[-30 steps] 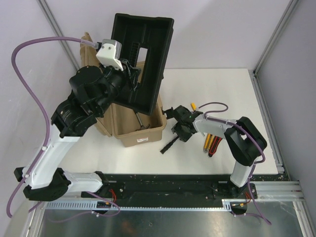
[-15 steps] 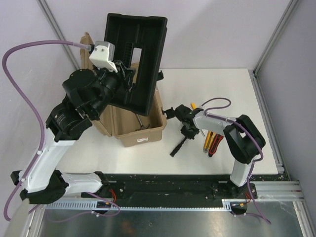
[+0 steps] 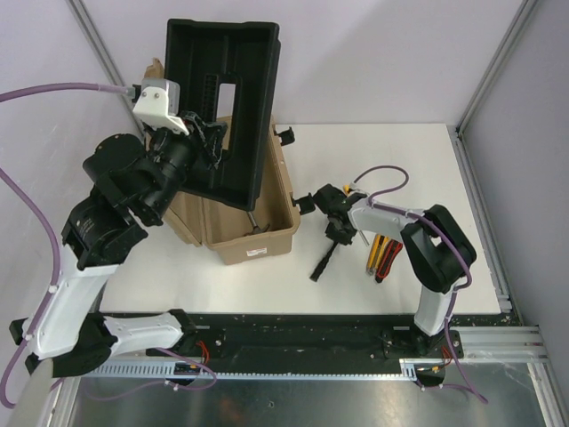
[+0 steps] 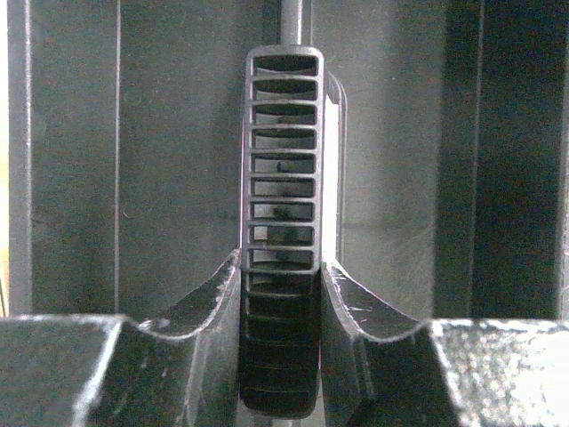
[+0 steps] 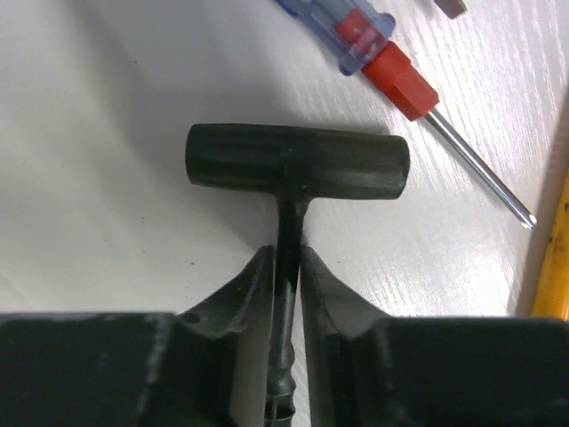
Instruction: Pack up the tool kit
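The tan toolbox [image 3: 267,240] of the tool kit stands open at the table's left. Its black inner tray [image 3: 222,53] hangs tilted above the box, and my left gripper [image 3: 206,133] is shut on the tray's ribbed handle [image 4: 282,160], which sits between the fingers [image 4: 213,298]. To the right of the box a black hammer [image 3: 322,263] lies on the table. My right gripper [image 3: 338,233] is shut on its shaft just below the head [image 5: 298,165], fingertips [image 5: 258,280] pressed to both sides.
A blue and red screwdriver [image 5: 382,53] lies just beyond the hammer head. Yellow and red-black handled tools [image 3: 382,253] lie to the right of my right gripper. The toolbox's black latch [image 3: 286,135] juts out at its far right corner.
My left arm has swung the tray up and to the left. The right gripper has closed on the hammer's shaft and the hammer has shifted a little to the right.
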`<state>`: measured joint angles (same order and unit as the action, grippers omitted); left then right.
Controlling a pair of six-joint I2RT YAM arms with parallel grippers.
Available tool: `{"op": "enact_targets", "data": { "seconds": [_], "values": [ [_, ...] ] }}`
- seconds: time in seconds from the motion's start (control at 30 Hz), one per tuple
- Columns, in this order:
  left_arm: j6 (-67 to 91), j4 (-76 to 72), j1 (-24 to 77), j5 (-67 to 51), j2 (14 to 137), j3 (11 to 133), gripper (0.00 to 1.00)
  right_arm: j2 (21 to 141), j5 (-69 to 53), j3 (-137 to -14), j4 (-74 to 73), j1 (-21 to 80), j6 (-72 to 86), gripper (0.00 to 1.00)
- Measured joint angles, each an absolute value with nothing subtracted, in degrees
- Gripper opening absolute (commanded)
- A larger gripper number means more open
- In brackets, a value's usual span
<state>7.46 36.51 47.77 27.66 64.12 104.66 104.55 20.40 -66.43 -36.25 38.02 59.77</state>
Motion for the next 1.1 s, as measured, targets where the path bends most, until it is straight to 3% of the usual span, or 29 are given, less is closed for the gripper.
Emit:
{"op": "enact_targets", "data": {
  "seconds": [0.07,0.17,0.37,0.77,1.1],
  "values": [
    [7.46,36.51,47.77,27.88,64.05,104.62,0.0,104.81,20.27,-66.7,-35.79,38.02,59.44,0.05],
    [7.46,36.51,47.77,27.92,64.01,104.51,0.0,104.81,20.56,-66.74,-35.07,38.3,58.78,0.01],
    [7.44,36.51,47.77,27.9,64.01,104.36,0.0,101.25,23.24,-66.46,-33.93,39.66,55.59,0.0],
    [7.51,36.32,47.77,27.92,64.05,103.53,0.0,77.91,28.82,-74.08,-24.75,39.72,40.49,0.0],
    [8.64,36.36,47.09,28.27,66.5,102.83,0.0,81.65,16.91,-77.47,-6.81,42.28,33.69,0.0]
  ]
}}
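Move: The mallet's handle lies between the right fingertips, still loosely; the mallet's middle is about 4 cm back and 2 cm left of them, at their height. The blue-red screwdriver lies about 4 cm ahead and 5 cm right, the yellow knife roughly 4 cm back and 10 cm right, and the tool case's middle some 24 cm left and 10 cm ahead. From the left hand the mallet is about 23 cm right, 1 cm ahead and 52 cm below. Pinch the mallet's handle just behind its head with the right gripper, then lift it fast, some 30 cm nearly straight up, tipping the fingers up about 50 degrees as it climbs. Near the top, swing left to the case's side, veering a little forward and turning counter-clockwise. Keep the left grip on the black tray's handle, easing it slightly down and forward at the end. ##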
